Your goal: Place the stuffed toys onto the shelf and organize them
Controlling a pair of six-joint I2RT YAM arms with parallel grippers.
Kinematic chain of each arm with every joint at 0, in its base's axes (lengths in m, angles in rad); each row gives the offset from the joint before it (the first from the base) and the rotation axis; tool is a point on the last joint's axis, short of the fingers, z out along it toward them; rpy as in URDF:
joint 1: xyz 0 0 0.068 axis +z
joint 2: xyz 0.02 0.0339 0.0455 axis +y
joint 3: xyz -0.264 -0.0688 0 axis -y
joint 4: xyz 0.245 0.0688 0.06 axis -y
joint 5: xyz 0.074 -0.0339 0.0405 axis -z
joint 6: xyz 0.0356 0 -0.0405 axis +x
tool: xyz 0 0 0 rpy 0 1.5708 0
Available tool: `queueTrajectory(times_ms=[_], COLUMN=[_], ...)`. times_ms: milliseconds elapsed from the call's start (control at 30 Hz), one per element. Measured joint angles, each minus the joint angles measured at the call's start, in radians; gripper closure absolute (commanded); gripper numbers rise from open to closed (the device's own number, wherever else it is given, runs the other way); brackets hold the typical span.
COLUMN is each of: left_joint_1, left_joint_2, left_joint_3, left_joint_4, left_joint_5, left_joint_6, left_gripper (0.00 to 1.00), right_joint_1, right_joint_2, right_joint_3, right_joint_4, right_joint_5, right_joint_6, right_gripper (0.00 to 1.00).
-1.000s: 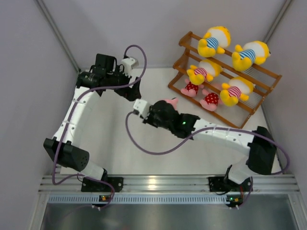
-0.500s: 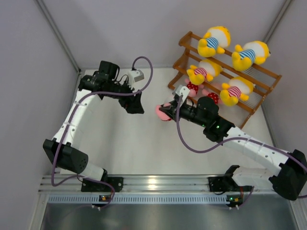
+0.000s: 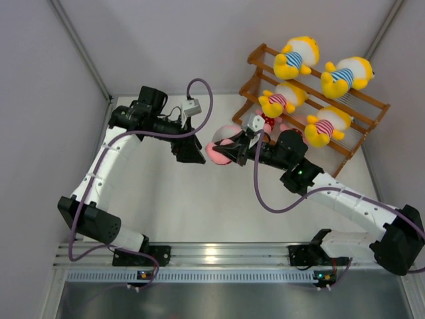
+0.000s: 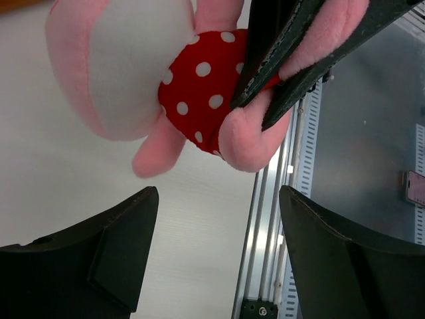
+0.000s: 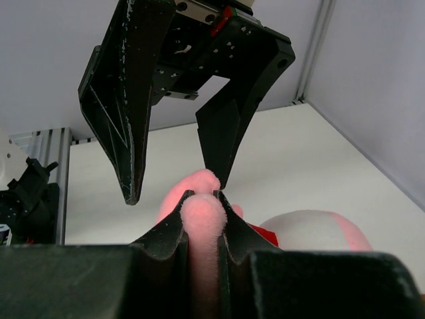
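My right gripper [image 3: 230, 151] is shut on a limb of a pink stuffed toy [image 3: 216, 149] in a red white-dotted outfit, held above the table left of the shelf [image 3: 369, 102]. In the right wrist view the pink limb [image 5: 201, 222] is pinched between the fingers. My left gripper [image 3: 192, 154] is open right beside the toy. Its fingers [image 5: 129, 106] face the right gripper, one tip by the pink limb. From the left wrist the toy [image 4: 192, 86] hangs beyond the open left gripper [image 4: 219, 199], nothing between its fingers. Several yellow striped toys [image 3: 295, 56] lie on the shelf.
Another pink dotted toy [image 3: 268, 120] lies at the shelf's lowest tier, partly hidden behind the right arm. Grey walls close in the table on the left, far and right sides. An aluminium rail [image 3: 226, 254] runs along the near edge.
The right arm has lifted the pink toy higher, just left of the shelf. The left gripper has come nearer and rightward to the toy, its jaws a little narrower.
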Motion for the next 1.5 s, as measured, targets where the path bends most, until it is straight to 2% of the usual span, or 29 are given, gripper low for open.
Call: queueTrajectory(times_ms=[133,367,533,567,667,700,733,767,800,833,867,967,1033,1167,1333,1500], left_joint_1=[0.0,0.0,0.0,0.0,-0.004,-0.008,-0.01,-0.013,-0.014,-0.014,-0.014,-0.015,-0.015,-0.015,-0.015,-0.018], left_joint_2=[0.0,0.023,0.064,0.069,0.074,0.074,0.074,0.074,0.074,0.074,0.074,0.074,0.071,0.055,0.04,0.026], left_joint_3=[0.004,0.046,0.067,0.068,0.072,0.075,0.077,0.079,0.08,0.08,0.08,0.078,0.065,0.0,-0.035,-0.044], left_joint_4=[-0.004,-0.007,-0.011,-0.014,-0.021,-0.025,-0.026,-0.026,-0.028,-0.029,-0.031,-0.027,-0.027,-0.024,-0.024,-0.03], left_joint_5=[0.028,0.049,0.05,0.05,0.053,0.055,0.056,0.056,0.053,0.05,0.041,-0.025,-0.081,-0.187,-0.245,-0.249], left_joint_6=[0.0,-0.02,-0.043,-0.045,-0.057,-0.058,-0.062,-0.06,-0.058,-0.056,-0.054,-0.024,0.015,0.116,0.201,0.253], left_gripper=[0.21,0.35,0.4,0.44,0.71,1.0,1.0,1.0,1.0,1.0,1.0,1.0,1.0,1.0,1.0,1.0], right_joint_1=[0.0,0.0,-0.002,-0.003,-0.007,-0.008,-0.01,-0.011,-0.011,-0.012,-0.013,-0.029,-0.051,-0.1,-0.108,-0.108], right_joint_2=[0.022,0.051,0.076,0.079,0.087,0.089,0.09,0.092,0.092,0.093,0.094,0.099,0.1,0.1,0.096,0.126], right_joint_3=[0.011,0.012,0.018,0.018,0.018,0.018,0.018,0.019,0.019,0.022,0.032,0.099,0.179,0.296,0.277,0.272], right_joint_4=[0.023,0.08,0.103,0.105,0.109,0.112,0.116,0.117,0.116,0.111,0.091,-0.022,-0.151,-0.37,-0.489,-0.528], right_joint_5=[-0.023,-0.049,-0.056,-0.056,-0.055,-0.054,-0.053,-0.053,-0.056,-0.057,-0.062,-0.09,-0.105,-0.117,-0.148,-0.181], right_joint_6=[0.029,0.073,0.095,0.097,0.105,0.106,0.107,0.109,0.111,0.114,0.124,0.13,0.119,0.062,0.02,-0.012], right_gripper=[1.0,1.0,1.0,1.0,1.0,1.0,1.0,0.94,0.81,0.63,0.38,0.18,0.12,0.09,0.09,0.08])
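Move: The pink toy, dangling by one foot from the right fingers, has its middle about 8 cm right of the left hand, 4 cm ahead and 3 cm lower. From the right hand its middle is some 3 cm ahead, 2 cm left and 4 cm lower, with the open left gripper about 9 cm left, 2 cm back and level. The nearer shelf pink toy lies roughly 13 cm right, 14 cm ahead of the right hand, the farther one 20 cm right, 8 cm ahead, both some 24 cm down. The pink toy's free leg is brought to the open left fingers: the right hand eases about 2 cm left, the left creeps 1 cm right, and the left fingers shut on the leg. Only then does the right open wide, let go, back off about 3 cm rightward while rising slightly, then sink some 5 cm. The left draws down about 6 cm and left 4 cm, fingertips tipping further down. ##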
